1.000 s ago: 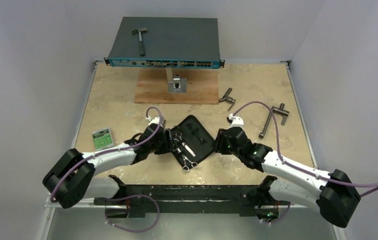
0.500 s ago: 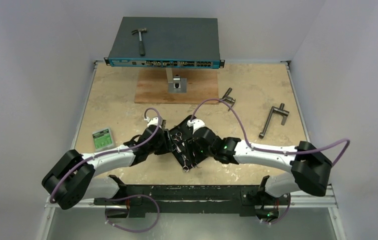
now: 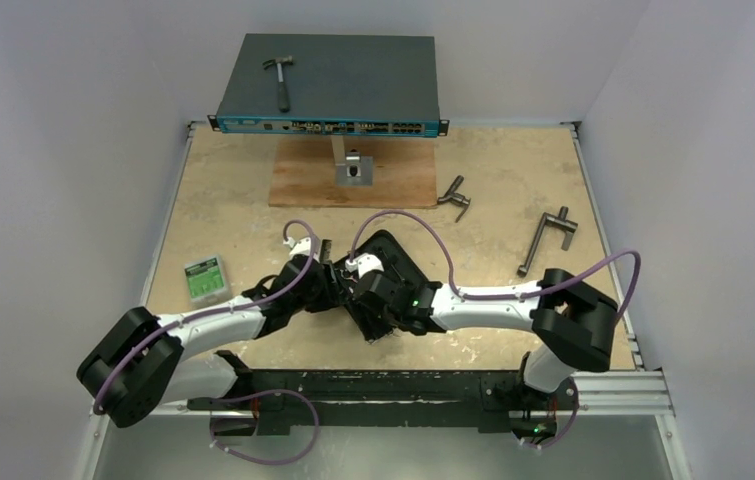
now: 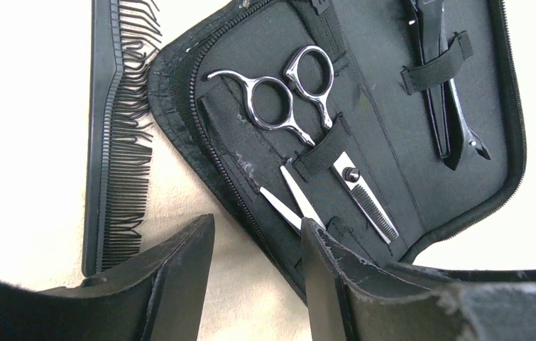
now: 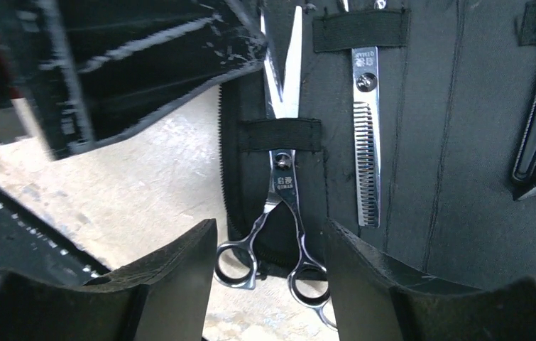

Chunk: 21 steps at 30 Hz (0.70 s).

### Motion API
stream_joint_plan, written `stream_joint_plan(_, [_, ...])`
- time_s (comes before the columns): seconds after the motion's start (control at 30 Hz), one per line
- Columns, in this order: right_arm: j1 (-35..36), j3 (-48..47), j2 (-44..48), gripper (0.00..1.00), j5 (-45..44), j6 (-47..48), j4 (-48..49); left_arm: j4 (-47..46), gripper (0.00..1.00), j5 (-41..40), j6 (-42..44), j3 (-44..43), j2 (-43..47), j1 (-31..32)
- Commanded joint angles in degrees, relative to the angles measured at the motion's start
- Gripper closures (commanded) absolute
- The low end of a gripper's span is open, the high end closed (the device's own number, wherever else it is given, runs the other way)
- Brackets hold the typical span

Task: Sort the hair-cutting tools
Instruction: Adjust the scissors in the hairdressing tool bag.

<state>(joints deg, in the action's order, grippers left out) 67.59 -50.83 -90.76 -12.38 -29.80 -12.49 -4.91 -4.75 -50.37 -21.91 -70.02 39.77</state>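
An open black case [image 4: 385, 64] lies on the table with the hair-cutting tools. Thinning scissors [image 4: 316, 117] sit under an elastic strap, and plain scissors [image 5: 284, 192] are strapped beside them. The hair clip [image 4: 449, 99] is strapped at the case's right. The black comb [image 4: 112, 142] lies on the table left of the case. My left gripper [image 4: 258, 238] is open and straddles the case's zipped edge by the plain scissors' blade tips. My right gripper [image 5: 272, 238] is open, with the plain scissors' finger rings between its fingers [image 5: 172, 277], not pinched.
At the back a network switch [image 3: 328, 85] on a stand carries a hammer [image 3: 280, 80], above a wooden board [image 3: 303, 180]. Two grey T-handled tools [image 3: 456, 195] [image 3: 548, 238] lie right of the case [image 3: 398, 258]. A small green box [image 3: 204, 277] lies to the left.
My right arm swung left from the case's right side across it to the scissors' handles, and its jaws opened wider. The left gripper shifted only slightly.
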Motion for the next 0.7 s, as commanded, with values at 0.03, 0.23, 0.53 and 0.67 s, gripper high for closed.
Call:
stream_joint_plan(0.03, [0.0, -1.9, -2.4, 0.46, -3.3, -2.1, 1.8, 1.7, 0.52, -0.8, -0.4, 2.4, 1.6, 0.0])
stream_joint_plan(0.23, [0.0, -2.2, -4.6, 0.64, -2.9, -1.6, 2.3, 1.6, 0.52, -0.7, -0.7, 3.1, 2.1, 0.0])
stream_joint_plan(0.53, [0.0, -2.5, -3.9, 0.97, -2.7, -1.4, 1.2, 1.4, 0.52, -0.7, -0.9, 3.1, 2.1, 0.0])
stream_joint_plan(0.67, [0.0, -3.1, -3.5, 1.0, -3.1, -1.0, 0.3, 1.2, 0.52, -0.6, -0.9, 3.0, 1.8, 0.0])
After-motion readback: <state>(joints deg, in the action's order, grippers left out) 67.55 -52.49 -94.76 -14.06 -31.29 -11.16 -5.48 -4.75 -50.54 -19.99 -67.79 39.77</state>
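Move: The open scissors lie under the right hand, handles almost straight below it and their middle about 4 cm ahead, 2 cm left and 2 cm down. Also in the bag, the thinning scissors sit around 11 cm ahead and 1 cm left, the black hair clip some 15 cm ahead and 6 cm right. The comb is about 15 cm ahead and 10 cm left. From the left hand, the open scissors are roughly 4 cm back, 7 cm right and 2 cm down. The right hand sinks about 2 cm, its parted fingertips straddling the scissors' handles, then shuts fully over the shanks between pivot and finger rings, squeezing them towards each other. With the fingers nearly closed it comes up again about 1 cm and drifts up to 1 cm left, while the left hand stays half open at the bag's edge by the blade tips and shifts only about half a centimetre back and left. ##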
